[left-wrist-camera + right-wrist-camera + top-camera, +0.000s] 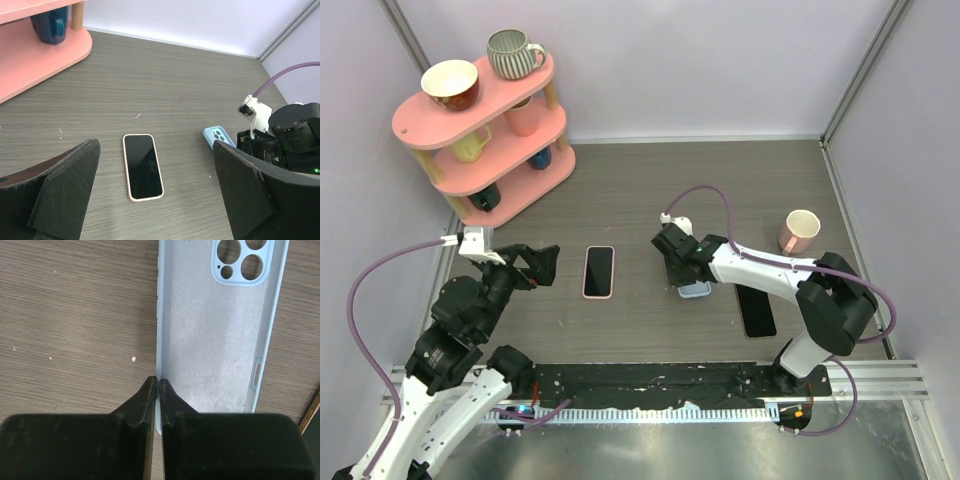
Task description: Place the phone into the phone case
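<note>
A light blue phone case (215,335) lies open side up on the wooden table, its camera cut-out at the far end. My right gripper (158,382) is shut on the case's left wall near its near corner; from above the case (696,291) shows just below that gripper (682,270). A bare black phone (756,310) lies to the right of the case, and its edge (311,415) shows in the right wrist view. Another phone in a pink rim (599,271) lies left of centre. My left gripper (535,262) hovers open beside it, the pink-rimmed phone (143,166) below its wide jaws (155,145).
A pink three-tier shelf (480,130) with several mugs stands at the back left. A pink mug (802,230) stands at the right, behind the black phone. The enclosure walls and corner posts bound the table. The right arm (295,135) fills the right of the left wrist view.
</note>
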Action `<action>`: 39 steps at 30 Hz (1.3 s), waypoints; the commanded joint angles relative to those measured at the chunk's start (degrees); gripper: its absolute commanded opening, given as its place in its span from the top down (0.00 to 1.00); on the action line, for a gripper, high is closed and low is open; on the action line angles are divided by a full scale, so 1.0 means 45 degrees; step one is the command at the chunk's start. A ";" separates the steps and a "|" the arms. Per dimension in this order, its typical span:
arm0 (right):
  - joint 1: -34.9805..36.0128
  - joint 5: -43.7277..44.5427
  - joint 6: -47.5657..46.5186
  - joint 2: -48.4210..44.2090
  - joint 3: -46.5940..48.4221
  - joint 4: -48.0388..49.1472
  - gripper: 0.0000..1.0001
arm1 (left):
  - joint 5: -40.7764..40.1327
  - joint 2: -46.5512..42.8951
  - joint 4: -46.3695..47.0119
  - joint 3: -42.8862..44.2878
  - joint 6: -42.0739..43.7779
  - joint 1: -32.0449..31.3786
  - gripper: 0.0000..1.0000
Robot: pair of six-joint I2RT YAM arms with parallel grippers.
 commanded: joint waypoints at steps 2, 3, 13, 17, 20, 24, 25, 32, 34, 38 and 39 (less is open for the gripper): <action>0.0157 0.0411 0.0674 -0.0156 -0.0129 -0.0029 0.88 | 0.0026 -0.0174 0.0468 0.0029 0.0110 0.0028 0.00; 0.0157 0.0469 0.0751 -0.0077 -0.0168 0.0029 0.88 | 0.0046 -0.0154 0.0468 0.0049 0.0110 0.0028 0.00; 0.0255 0.1500 -0.0142 -0.0562 0.0515 -0.1276 0.35 | 0.0202 -0.0135 0.0448 0.0029 0.0091 0.0028 0.00; -0.1069 0.1684 -0.1179 -0.1266 0.0203 -0.2700 0.15 | 0.0339 -0.0232 0.0487 0.0010 0.0071 0.0028 0.00; -0.2555 0.0103 -0.2600 -0.2085 -0.0206 -0.3132 0.08 | 0.0436 -0.0291 0.0507 -0.0010 0.0071 0.0028 0.00; -0.3786 -0.0700 -0.3600 -0.2459 0.0124 -0.3778 0.05 | 0.0768 -0.0291 0.0682 -0.0127 -0.0065 0.0028 0.00; -0.3866 -0.0780 -0.3797 -0.2401 0.0434 -0.3914 0.06 | 0.0865 -0.0272 0.0682 -0.0127 -0.0104 0.0028 0.00; -0.4217 0.0509 -0.5418 -0.1445 0.1316 -0.5338 0.06 | 0.1236 -0.0135 0.0780 -0.0147 -0.0124 0.0028 0.00; -0.4588 -0.0307 -0.5634 -0.1288 0.1433 -0.5419 0.05 | 0.1335 -0.0115 0.0800 -0.0147 -0.0124 0.0009 0.00; -0.4939 -0.0759 -0.6024 -0.0429 0.1726 -0.5750 0.04 | 0.1335 -0.0115 0.0839 -0.0166 -0.0105 0.0009 0.00; -0.5076 -0.0993 -0.6141 -0.0002 0.1842 -0.5829 0.04 | 0.1354 -0.0135 0.0781 -0.0147 -0.0105 0.0009 0.00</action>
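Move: The blue phone case is still pinched by its left side wall, near the rear end, in the right fingers; its set-down spot on the table lies about 4 cm right of that hand, 2 cm ahead and 4 cm below. The black phone lies some 19 cm right of the right hand and 5 cm back, the phone in the pink case about 18 cm left and 4 cm ahead. From the left hand, that spot is roughly 36 cm right, 7 cm ahead and 28 cm below. The blue case is eased about 1 cm back and 1.5 cm down by the right hand, which then spreads its fingers wide and frees the left wall. Rising some 5 cm as it goes, the open hand swings right about 14 cm across the case towards the black phone, dipping slightly at the end while the wrist tilts some 20 degrees. ##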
